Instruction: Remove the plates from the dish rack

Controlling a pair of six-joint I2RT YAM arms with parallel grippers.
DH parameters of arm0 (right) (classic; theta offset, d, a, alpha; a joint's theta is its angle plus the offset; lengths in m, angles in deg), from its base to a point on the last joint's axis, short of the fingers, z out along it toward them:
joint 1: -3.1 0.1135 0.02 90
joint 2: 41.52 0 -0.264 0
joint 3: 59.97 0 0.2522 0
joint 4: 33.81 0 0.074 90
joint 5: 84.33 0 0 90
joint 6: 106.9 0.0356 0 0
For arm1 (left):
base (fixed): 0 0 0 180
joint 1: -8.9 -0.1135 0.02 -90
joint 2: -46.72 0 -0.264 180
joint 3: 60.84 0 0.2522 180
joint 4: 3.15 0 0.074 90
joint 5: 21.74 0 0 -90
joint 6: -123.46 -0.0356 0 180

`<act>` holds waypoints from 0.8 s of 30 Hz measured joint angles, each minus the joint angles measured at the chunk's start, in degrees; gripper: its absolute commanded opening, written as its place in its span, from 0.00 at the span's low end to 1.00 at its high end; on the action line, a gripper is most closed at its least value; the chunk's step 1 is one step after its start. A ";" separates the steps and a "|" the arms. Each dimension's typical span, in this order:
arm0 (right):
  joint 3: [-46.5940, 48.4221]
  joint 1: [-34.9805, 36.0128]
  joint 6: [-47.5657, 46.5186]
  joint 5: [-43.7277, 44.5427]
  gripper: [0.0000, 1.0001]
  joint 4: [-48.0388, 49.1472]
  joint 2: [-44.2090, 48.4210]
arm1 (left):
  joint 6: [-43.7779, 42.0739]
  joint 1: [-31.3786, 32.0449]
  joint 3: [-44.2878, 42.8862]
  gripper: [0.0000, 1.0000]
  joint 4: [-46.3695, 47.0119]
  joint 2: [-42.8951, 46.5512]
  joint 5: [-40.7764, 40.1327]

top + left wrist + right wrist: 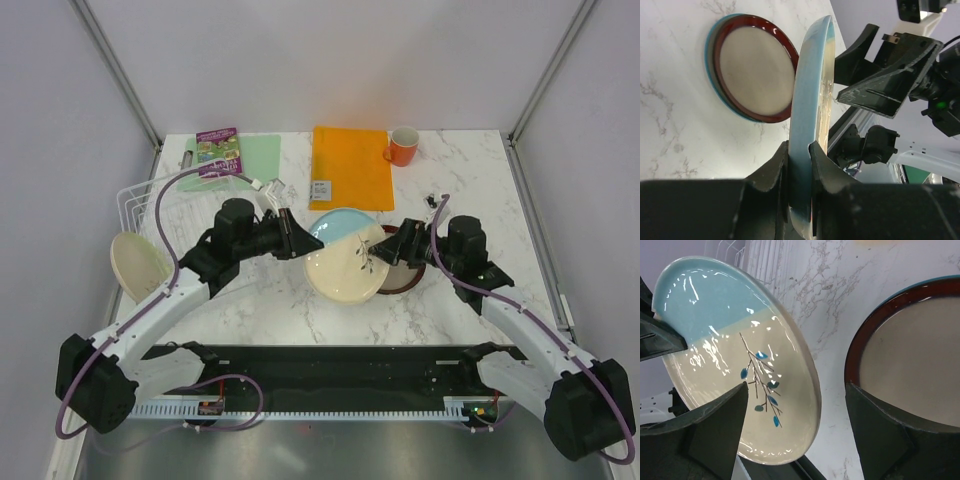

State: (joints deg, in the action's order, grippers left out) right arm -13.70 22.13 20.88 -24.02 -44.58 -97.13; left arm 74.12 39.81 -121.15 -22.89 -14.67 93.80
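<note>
My left gripper (298,238) (799,146) is shut on the rim of the half blue, half beige plate (345,258) (810,100) (735,355), holding it tilted above mid-table. My right gripper (385,250) (796,390) is open, and the plate's far rim sits in the gap between its fingers without touching them. The beige plate with a dark red-brown rim (408,276) (755,70) (910,355) lies flat on the table just right of it, a teal edge showing beneath. The white wire dish rack (150,205) stands at the left, with a cream plate (140,265) leaning at its near end.
An orange folder (352,165) and an orange mug (402,146) lie at the back. A green mat (262,155) with a purple booklet (218,150) is at the back left. A black strip (340,365) runs along the near edge.
</note>
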 measured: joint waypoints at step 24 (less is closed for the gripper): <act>-1.66 0.17 2.34 -0.87 0.00 2.08 5.86 | 0.17 1.84 2.25 0.71 2.40 -0.79 -6.14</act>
State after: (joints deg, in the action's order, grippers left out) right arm -15.36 22.31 23.22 -24.89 -42.51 -91.28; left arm 74.30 41.65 -118.90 -20.49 -15.45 87.66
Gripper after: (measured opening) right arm 0.101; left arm 0.695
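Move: The cream-and-blue plate is already pinched by the left hand at its left edge. Its middle lies about 8 cm left of the open right hand, 1 cm nearer the base and 3 cm lower. From the left hand it is some 8 cm right, 1 cm back and 3 cm down. The brown-rimmed plate on the table lies roughly 9 cm ahead of the right hand, 3 cm right and 16 cm below. The right fingers, nearly in place around the plate's right edge, close and pinch it there; the right hand then rises about 3 cm net, drawing back slightly. After the pinch the left fingers spread wide to release the opposite edge, and the left hand, otherwise almost still, sinks about 2 cm and stays astride the rim. ##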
